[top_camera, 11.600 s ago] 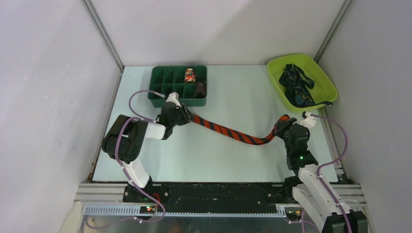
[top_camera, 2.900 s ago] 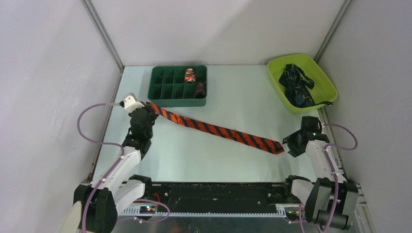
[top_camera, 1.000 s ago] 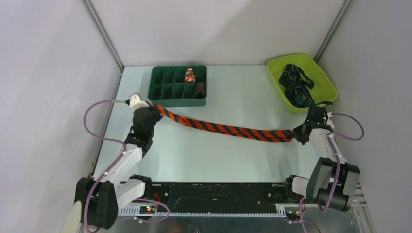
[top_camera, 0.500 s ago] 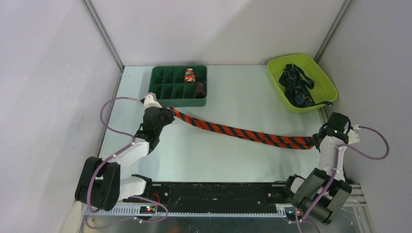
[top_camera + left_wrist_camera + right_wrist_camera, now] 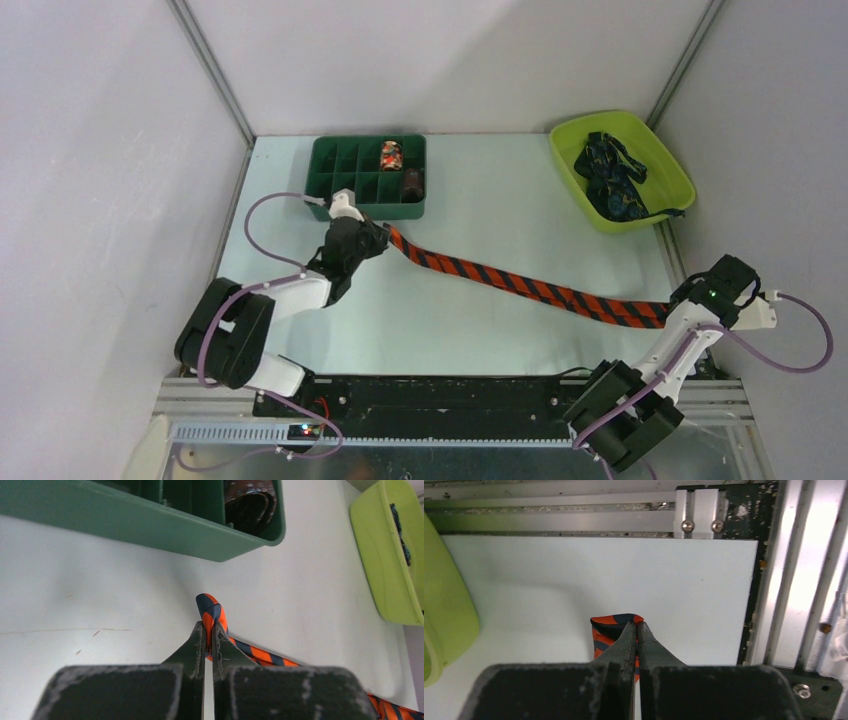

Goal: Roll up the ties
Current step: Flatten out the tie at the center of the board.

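Note:
A red-orange tie with dark diagonal stripes point(image 5: 520, 285) stretches across the table from upper left to lower right. My left gripper point(image 5: 385, 237) is shut on its narrow end point(image 5: 212, 612), just in front of the green tray. At the table's right edge my right gripper point(image 5: 672, 312) is shut on the tie's other end point(image 5: 610, 626). Dark navy patterned ties point(image 5: 612, 180) lie heaped in the lime bin. Two rolled ties, one colourful point(image 5: 390, 156) and one dark point(image 5: 412, 184), sit in the green tray's compartments; the dark roll point(image 5: 250, 502) also shows in the left wrist view.
The green compartment tray point(image 5: 335, 180) stands at the back left, its wall point(image 5: 150, 527) close ahead of my left fingers. A lime bin point(image 5: 672, 178) stands at the back right, its side point(image 5: 449, 610) seen left of my right gripper. The metal frame rail point(image 5: 784, 580) borders the table's right edge.
Both grippers have carried the tie to the right and nearer: the left one from the tray's left corner to its right front, the right one out to the table's right edge.

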Robot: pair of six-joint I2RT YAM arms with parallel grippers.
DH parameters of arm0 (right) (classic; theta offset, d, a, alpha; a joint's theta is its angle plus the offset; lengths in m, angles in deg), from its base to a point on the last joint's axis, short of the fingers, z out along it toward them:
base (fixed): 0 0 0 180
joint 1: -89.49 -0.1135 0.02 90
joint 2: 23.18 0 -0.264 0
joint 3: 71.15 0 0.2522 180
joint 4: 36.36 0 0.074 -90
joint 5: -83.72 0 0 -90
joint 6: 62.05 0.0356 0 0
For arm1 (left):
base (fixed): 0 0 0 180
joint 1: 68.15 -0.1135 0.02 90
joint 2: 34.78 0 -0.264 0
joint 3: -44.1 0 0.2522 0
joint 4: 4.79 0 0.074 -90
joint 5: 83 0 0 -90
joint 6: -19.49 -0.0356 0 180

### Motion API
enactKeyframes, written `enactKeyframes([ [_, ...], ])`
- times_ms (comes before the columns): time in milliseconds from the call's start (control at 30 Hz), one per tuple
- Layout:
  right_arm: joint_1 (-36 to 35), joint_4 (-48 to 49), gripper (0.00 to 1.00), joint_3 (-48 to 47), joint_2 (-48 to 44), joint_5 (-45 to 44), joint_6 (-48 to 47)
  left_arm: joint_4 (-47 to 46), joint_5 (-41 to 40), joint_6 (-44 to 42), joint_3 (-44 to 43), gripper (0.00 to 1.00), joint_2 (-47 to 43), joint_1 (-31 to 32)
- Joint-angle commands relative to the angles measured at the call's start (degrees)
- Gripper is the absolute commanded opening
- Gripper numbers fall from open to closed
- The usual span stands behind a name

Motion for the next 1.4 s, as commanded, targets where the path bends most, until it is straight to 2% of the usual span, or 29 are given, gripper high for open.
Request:
enactKeyframes([
  [0,2.9,-2.5,0.00,-2.4,-1.3,-1.7,-3.2,-4.9,0.9,1.8,-3.9,0.00,2.5,1.6],
  [133,6.9,-2.9,0.00,-2.3,-2.2,-0.4,-4.8,-4.8,0.9,1.7,-5.5,0.00,3.9,2.4],
  [300,7.6,-1.6,0.00,-2.4,-2.7,2.8,-5.8,-4.2,0.3,1.3,-5.4,0.00,3.5,2.6],
  [333,7.7,-1.4,0.05,-2.3,-2.9,3.9,-6.0,-4.0,-0.2,0.9,-5.3,0.00,3.3,2.5],
  [367,7.7,-1.3,0.17,-2.3,-3.0,4.4,-6.1,-3.6,-0.4,0.8,-5.3,0.00,2.9,2.5],
  [400,7.7,-1.2,0.23,-2.3,-3.3,5.3,-6.1,-3.5,-0.8,0.5,-5.2,0.00,2.7,2.5],
  [433,7.7,-1.0,0.33,-2.4,-3.5,5.7,-6.2,-3.3,-0.9,0.3,-5.2,0.00,2.5,2.5],
  [500,7.7,-0.5,0.44,-2.4,-4.1,6.3,-6.4,-3.2,-1.1,0.1,-5.2,0.00,2.1,2.5],
  [600,7.7,-0.7,0.54,-3.0,-5.3,6.3,-6.5,-3.0,-1.0,0.2,-5.3,0.00,2.2,2.5],
  [800,3.9,2.6,0.56,-3.2,-6.1,13.7,-7.3,-1.1,-2.5,-0.8,-5.2,0.00,0.8,2.5],
  [867,-1.8,4.9,0.58,-3.2,-6.7,15.1,-7.4,-0.3,-3.3,-1.3,-5.2,0.00,0.3,2.4],
  [933,-10.3,7.1,0.62,-3.6,-7.0,13.9,-7.6,0.3,-3.9,-1.7,-5.5,0.00,0.2,2.4],
  [1000,-23.0,9.6,0.66,-4.0,-6.4,12.9,-8.3,0.6,-3.9,-1.8,-5.7,0.01,0.1,2.3],
  [1067,-31.7,12.0,0.68,-4.2,-4.4,13.3,-8.4,0.8,-4.0,-1.7,-5.7,0.01,0.1,2.3],
  [1200,-47.5,16.3,0.67,-4.2,2.7,11.9,-8.5,0.8,-4.3,-1.1,-5.4,0.03,0.4,2.4],
  [1367,-60.5,24.1,0.63,-4.2,11.1,15.5,-10.9,0.0,-5.4,0.0,-4.4,0.09,1.3,2.4],
])
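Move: I hold the tie's two ends, one in each hand. Its middle lies about 27 cm right and 13 cm back of my left hand, some 5 cm lower. The green tray is about 14 cm ahead and 5 cm left of that hand. From my right hand, the tie's middle is roughly 24 cm left and 5 cm ahead; the lime basket stands some 30 cm ahead and 4 cm left, the board's near right corner 12 cm back and 5 cm right. I draw my right hand back about 3 cm towards the board's near corner, open its fingers to let the tie's end go, then lift slightly and swing forward and left, over 20 cm, towards the tie's middle, turning some 65 degrees counter-clockwise and sinking a little at the end. My left hand keeps its pinch, shifting 2–3 cm right and slightly forward, then easing partway back. ##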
